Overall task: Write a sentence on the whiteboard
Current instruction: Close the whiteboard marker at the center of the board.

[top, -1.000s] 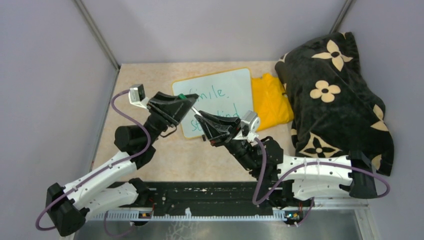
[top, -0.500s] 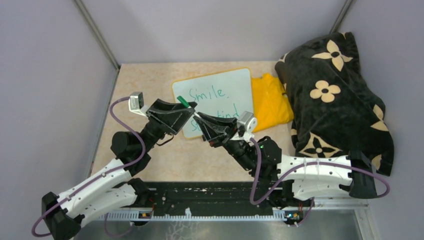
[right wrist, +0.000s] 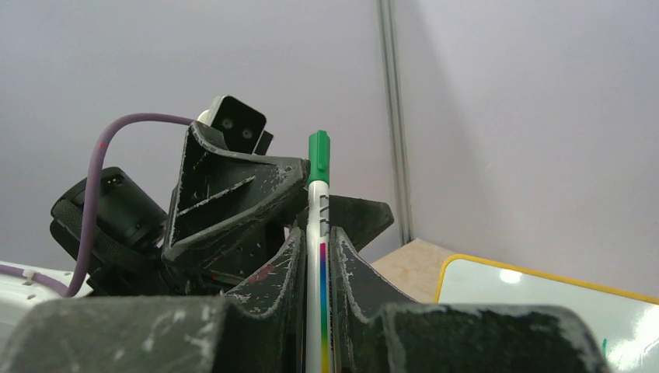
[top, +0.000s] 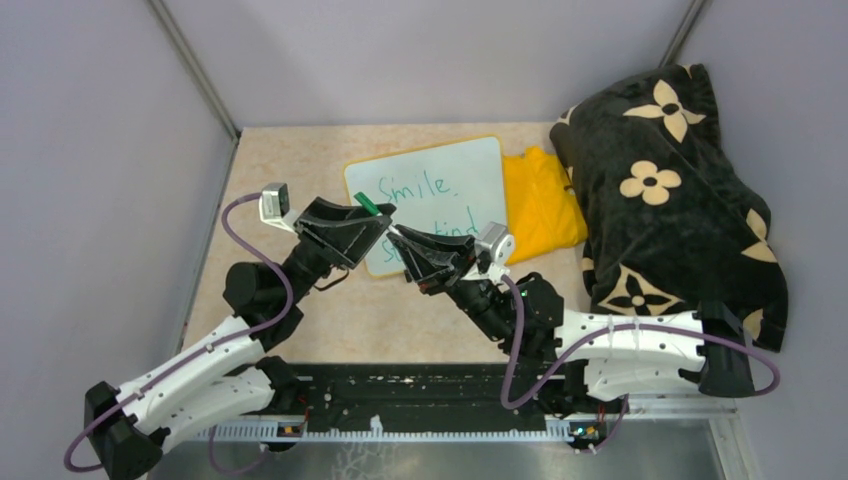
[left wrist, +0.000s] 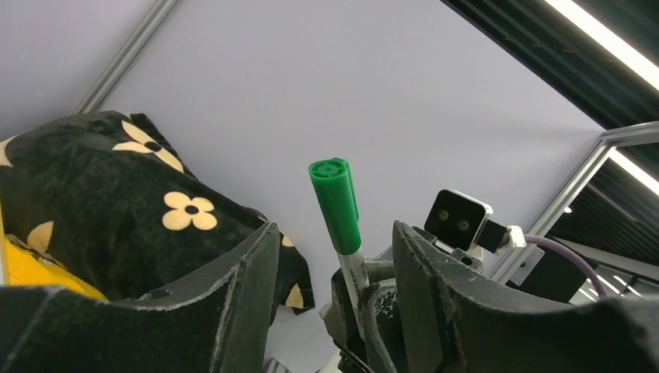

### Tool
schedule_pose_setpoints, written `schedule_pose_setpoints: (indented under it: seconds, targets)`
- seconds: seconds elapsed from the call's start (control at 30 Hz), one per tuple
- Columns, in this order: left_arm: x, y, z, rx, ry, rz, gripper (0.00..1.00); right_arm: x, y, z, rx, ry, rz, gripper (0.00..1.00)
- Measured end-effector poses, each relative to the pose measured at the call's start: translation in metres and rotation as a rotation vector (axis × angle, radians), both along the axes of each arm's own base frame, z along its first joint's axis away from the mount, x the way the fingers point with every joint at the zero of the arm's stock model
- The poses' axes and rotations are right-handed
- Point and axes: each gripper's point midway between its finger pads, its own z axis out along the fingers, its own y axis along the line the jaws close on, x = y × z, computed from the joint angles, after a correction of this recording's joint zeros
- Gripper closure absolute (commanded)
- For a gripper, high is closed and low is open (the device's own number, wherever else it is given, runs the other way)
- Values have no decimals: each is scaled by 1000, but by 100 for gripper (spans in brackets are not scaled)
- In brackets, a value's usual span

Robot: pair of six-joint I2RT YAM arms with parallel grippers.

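Observation:
The whiteboard, yellow-framed, lies at the back middle of the table, and its corner also shows in the right wrist view. The sentence is in green: "Smile." is plain to read, while the arms partly hide the lower line. My right gripper is shut on a white marker that carries a green cap. My left gripper stands open, one finger on each side of the cap with a gap both ways. The two grippers meet over the board's near left corner.
A black blanket with cream flowers is heaped at the right. A yellow cloth lies between it and the board. Grey walls close in the left, back and right; a black rail runs along the near edge.
My left gripper was shut on the marker's cap and has opened. That arm has drawn back a little toward the near left. The right gripper and marker have barely moved.

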Motion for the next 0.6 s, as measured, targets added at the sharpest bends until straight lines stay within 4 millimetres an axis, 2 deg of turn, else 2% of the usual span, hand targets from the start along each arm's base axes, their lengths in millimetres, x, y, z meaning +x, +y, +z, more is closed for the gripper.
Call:
schedule_pose_setpoints:
  seconds: [0.1, 0.3, 0.47, 0.6]
  targets:
    - [0, 1, 2, -6, -2, 2, 40, 0, -1, 1, 2, 0, 1, 100]
    - [-1, 4, 4, -18, -3, 12, 53, -1, -5, 4, 14, 1, 3, 100]
    - [3, 8, 6, -28, 0, 31, 59, -1, -6, 5, 16, 1, 3, 100]
    - [4, 9, 8, -35, -5, 33, 70, -1, -6, 5, 16, 3, 3, 100]
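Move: The marker's green cap is already on the barrel the right hand grips; the cap's middle lies roughly 4 cm ahead, 4 cm left and 5 cm above the right hand. From the left hand, whose open fingers straddle the marker, it is about 1 cm ahead, 2 cm left and 2 cm up. The whiteboard's centre is about 29 cm ahead, 2 cm right and 43 cm below the right hand; the yellow cloth's is some 30 cm ahead, 29 cm right, equally low. Around the green cap and the barrel just below it, the left hand's open fingers first widen a touch, then draw in to about two thirds of their gap without shutting, while that hand eases about 1 cm left and up. The right hand keeps its pinch on the barrel and shifts barely 1 cm to the right and up. ##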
